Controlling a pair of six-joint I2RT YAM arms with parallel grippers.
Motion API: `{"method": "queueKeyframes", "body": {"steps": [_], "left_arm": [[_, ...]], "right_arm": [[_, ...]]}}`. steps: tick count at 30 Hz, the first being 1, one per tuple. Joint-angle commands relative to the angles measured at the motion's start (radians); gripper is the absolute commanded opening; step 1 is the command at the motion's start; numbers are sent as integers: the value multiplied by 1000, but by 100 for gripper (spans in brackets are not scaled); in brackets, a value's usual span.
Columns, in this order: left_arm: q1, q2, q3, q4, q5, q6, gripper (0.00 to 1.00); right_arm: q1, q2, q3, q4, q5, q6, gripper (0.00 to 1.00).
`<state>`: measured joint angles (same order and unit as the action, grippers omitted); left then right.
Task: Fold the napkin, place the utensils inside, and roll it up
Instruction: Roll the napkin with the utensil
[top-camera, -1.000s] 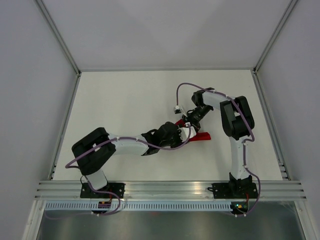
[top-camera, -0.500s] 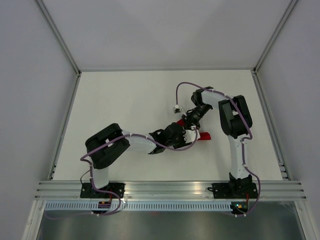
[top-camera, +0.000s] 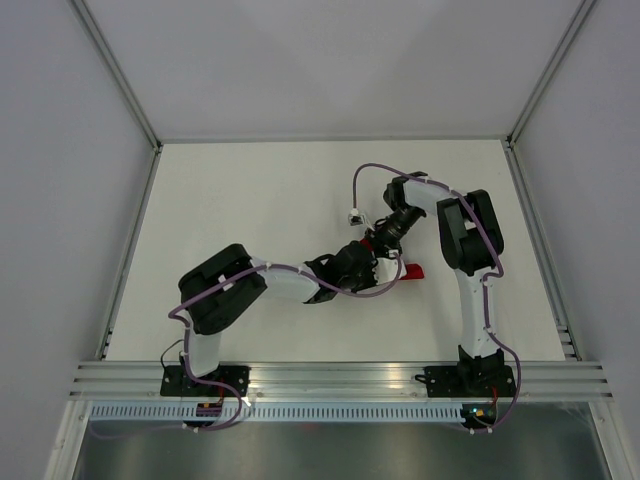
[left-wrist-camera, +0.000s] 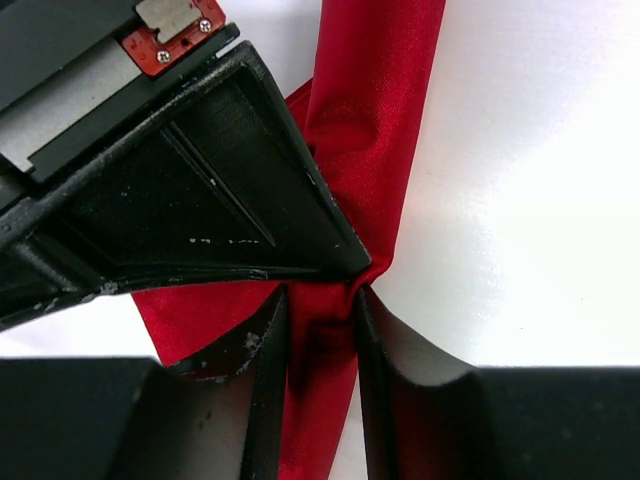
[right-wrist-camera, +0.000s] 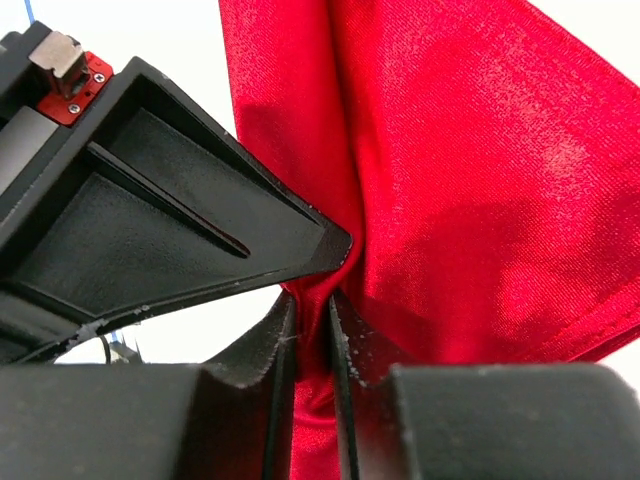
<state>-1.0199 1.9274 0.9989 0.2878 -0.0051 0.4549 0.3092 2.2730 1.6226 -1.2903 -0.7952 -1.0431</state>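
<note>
The deep-red napkin (top-camera: 409, 272) lies bunched into a narrow band at the table's middle right, mostly covered by both wrists. In the left wrist view the napkin (left-wrist-camera: 375, 120) runs as a long roll down between my left gripper (left-wrist-camera: 318, 335), whose jaws are shut on it. My right gripper (right-wrist-camera: 308, 325) is shut on a pinched fold of the napkin (right-wrist-camera: 470, 200), which spreads wider to the right. From above, the left gripper (top-camera: 372, 264) and right gripper (top-camera: 378, 240) stand tip to tip, almost touching. The utensils are hidden.
Each wrist view is half filled by the other arm's black finger (left-wrist-camera: 200, 200), (right-wrist-camera: 150, 200). A purple cable (top-camera: 365, 175) loops over the right arm, ending in a white plug (top-camera: 354, 216). Grey walls enclose the white table (top-camera: 250, 200); an aluminium rail (top-camera: 340, 378) runs along its near edge.
My left arm has reached further right and back, up to the right gripper, and its jaws have narrowed onto the red roll. The right gripper has kept its hold, shifting slightly back.
</note>
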Motion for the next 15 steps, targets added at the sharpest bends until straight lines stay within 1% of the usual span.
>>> {"method": "queueKeyframes", "body": {"steps": [1,2,3,4,6,7,10,15], "left_arm": [[10,88,20,-127,100,7,24],[14,93,30,-154,128,5,22],[15,96,35,-163,132,-1,18],[18,100,38,-173,143,1,17],[21,110,47,-197,171,-2,12],[24,114,49,-205,175,-4,11],[30,117,53,-223,204,-15,8],[47,122,64,-252,249,-28,6]], "right_arm": [[7,57,-6,129,136,-37,24],[7,56,-3,131,136,-34,27],[7,51,-3,132,136,-28,30],[7,39,-6,138,133,-21,39],[7,23,-9,147,129,-8,46],[7,7,-9,151,129,-2,53],[2,-30,-3,171,122,28,61],[-16,-81,11,200,93,92,65]]}}
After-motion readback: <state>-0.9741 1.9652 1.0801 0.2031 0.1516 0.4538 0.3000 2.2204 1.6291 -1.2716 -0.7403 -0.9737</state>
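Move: Both hands already have the rolled napkin at their fingertips, the left hand gripping it just left of the right: the roll's middle lies about 3 cm to the left hand's right and 3 cm to the right hand's left, level with both. The loose, unrolled flap lies slightly lower, about 5 cm ahead of the left hand and some 4 cm ahead and 5 cm left of the right. The roll's free right end is about 2 cm back and 5 cm right of the right hand. The right fingers let go of the roll, spreading from nearly shut to well over half open, and the hand then lifts about 1 cm off it while easing roughly 1 cm forward towards the loose flap. Meanwhile the left fingers keep their pinch on the roll beside it and creep about 1 cm to the right, the wrist turning a little, less than 10 degrees and partly clockwise. ##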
